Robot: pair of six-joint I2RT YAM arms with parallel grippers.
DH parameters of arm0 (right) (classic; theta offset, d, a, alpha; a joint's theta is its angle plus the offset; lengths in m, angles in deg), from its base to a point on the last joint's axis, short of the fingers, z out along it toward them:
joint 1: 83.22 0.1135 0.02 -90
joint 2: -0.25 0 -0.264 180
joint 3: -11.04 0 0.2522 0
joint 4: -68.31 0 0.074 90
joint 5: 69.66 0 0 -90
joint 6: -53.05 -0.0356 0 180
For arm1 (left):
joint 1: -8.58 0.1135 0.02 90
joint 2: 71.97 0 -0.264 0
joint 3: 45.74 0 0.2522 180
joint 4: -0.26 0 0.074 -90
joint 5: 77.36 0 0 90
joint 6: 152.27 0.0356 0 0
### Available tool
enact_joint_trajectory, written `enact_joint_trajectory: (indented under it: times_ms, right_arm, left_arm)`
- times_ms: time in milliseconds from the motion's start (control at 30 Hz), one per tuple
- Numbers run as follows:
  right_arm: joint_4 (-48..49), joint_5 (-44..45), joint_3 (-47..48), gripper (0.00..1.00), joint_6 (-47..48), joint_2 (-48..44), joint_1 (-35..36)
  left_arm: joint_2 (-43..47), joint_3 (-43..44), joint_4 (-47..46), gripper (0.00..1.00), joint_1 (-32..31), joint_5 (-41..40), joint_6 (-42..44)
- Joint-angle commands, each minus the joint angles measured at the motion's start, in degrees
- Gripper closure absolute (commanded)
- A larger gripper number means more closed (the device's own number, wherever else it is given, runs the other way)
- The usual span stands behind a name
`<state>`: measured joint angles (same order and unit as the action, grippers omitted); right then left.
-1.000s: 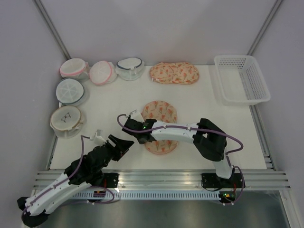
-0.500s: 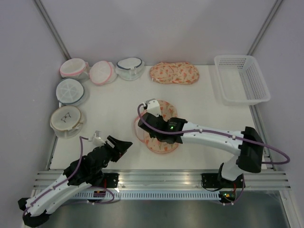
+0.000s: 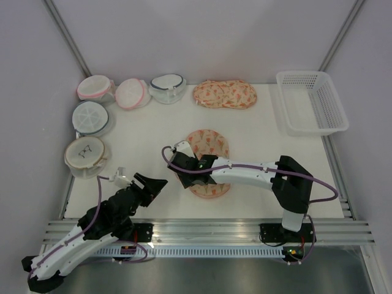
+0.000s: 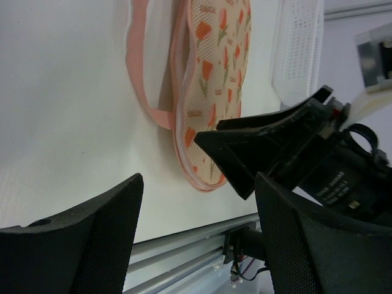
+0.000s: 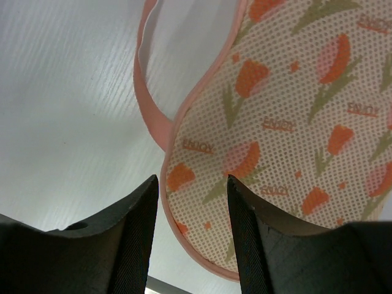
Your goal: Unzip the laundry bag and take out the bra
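Note:
The peach, orange-printed laundry bag (image 3: 210, 160) lies mid-table, one lobe far and one near. My right gripper (image 3: 182, 166) hovers at its left edge, jaws open. In the right wrist view the bag's pink-trimmed rim (image 5: 184, 229) shows in the gap of the right gripper (image 5: 193, 236), and nothing is held. A pink band (image 5: 146, 92) loops out from the bag onto the table. My left gripper (image 3: 152, 184) stands open near the front edge, left of the bag (image 4: 211, 92), with nothing between its fingers (image 4: 79, 245). The bra is hidden.
A look-alike printed bag (image 3: 225, 94) lies at the back. Several round mesh bags (image 3: 90, 116) line the back left and left side. A white basket (image 3: 311, 101) stands at the back right. The metal rail (image 3: 202, 229) runs along the front edge.
The right gripper reached over the bag, shut, then drew back left to the bag's edge and opened. The pink band now lies out beside the bag. The left arm barely shifted.

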<state>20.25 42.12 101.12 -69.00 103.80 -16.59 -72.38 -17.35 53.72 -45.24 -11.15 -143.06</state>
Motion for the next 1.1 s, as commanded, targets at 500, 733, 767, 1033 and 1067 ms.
enact_joint_trajectory:
  times_ms: [500,733,767,1033,1067]
  right_arm:
    - [-8.6,11.2,13.7,0.74,-3.8,15.9,0.6]
    - [-3.2,11.4,7.6,1.00,-3.1,4.8,1.3]
    - [-2.9,11.6,6.9,1.00,-3.1,1.1,1.2]
    - [-10.2,19.7,2.5,1.00,-6.3,-12.0,1.0]
    - [-12.3,24.3,2.4,1.00,-7.7,-13.4,0.9]
  left_arm:
    - [3.7,4.6,1.6,0.22,-0.1,-2.7,1.7]
    - [3.8,4.5,2.6,0.22,-0.1,-2.8,1.2]
    - [3.8,4.5,2.7,0.22,-0.1,-2.8,1.1]
    - [3.8,3.9,3.6,0.22,-0.1,-2.8,0.5]
    - [3.8,4.0,3.7,0.22,-0.1,-2.8,0.4]
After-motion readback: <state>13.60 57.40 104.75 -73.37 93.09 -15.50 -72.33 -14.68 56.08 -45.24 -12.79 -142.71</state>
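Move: The right hand's open fingers hover over the near left part of the unzipped laundry bag. The top layer's left edge is about 5 cm below, some 2 cm ahead and 1 cm to the left; the bag's middle is roughly 7 cm ahead and 7 cm right, the strap some 5 cm ahead and 4 cm left. For the idle left hand, that edge lies about 5 cm ahead, 10 cm right and 9 cm below. Forward and out to the left past the bag's edge first, about 3 cm, then down some 5 cm while easing back rightward, the right hand brings its fingers onto the top layer's left edge and shuts them on the fabric. Keeping that pinch, it climbs steeply, about 15 cm, and shifts rightward a few centimetres, peeling the flap up. ##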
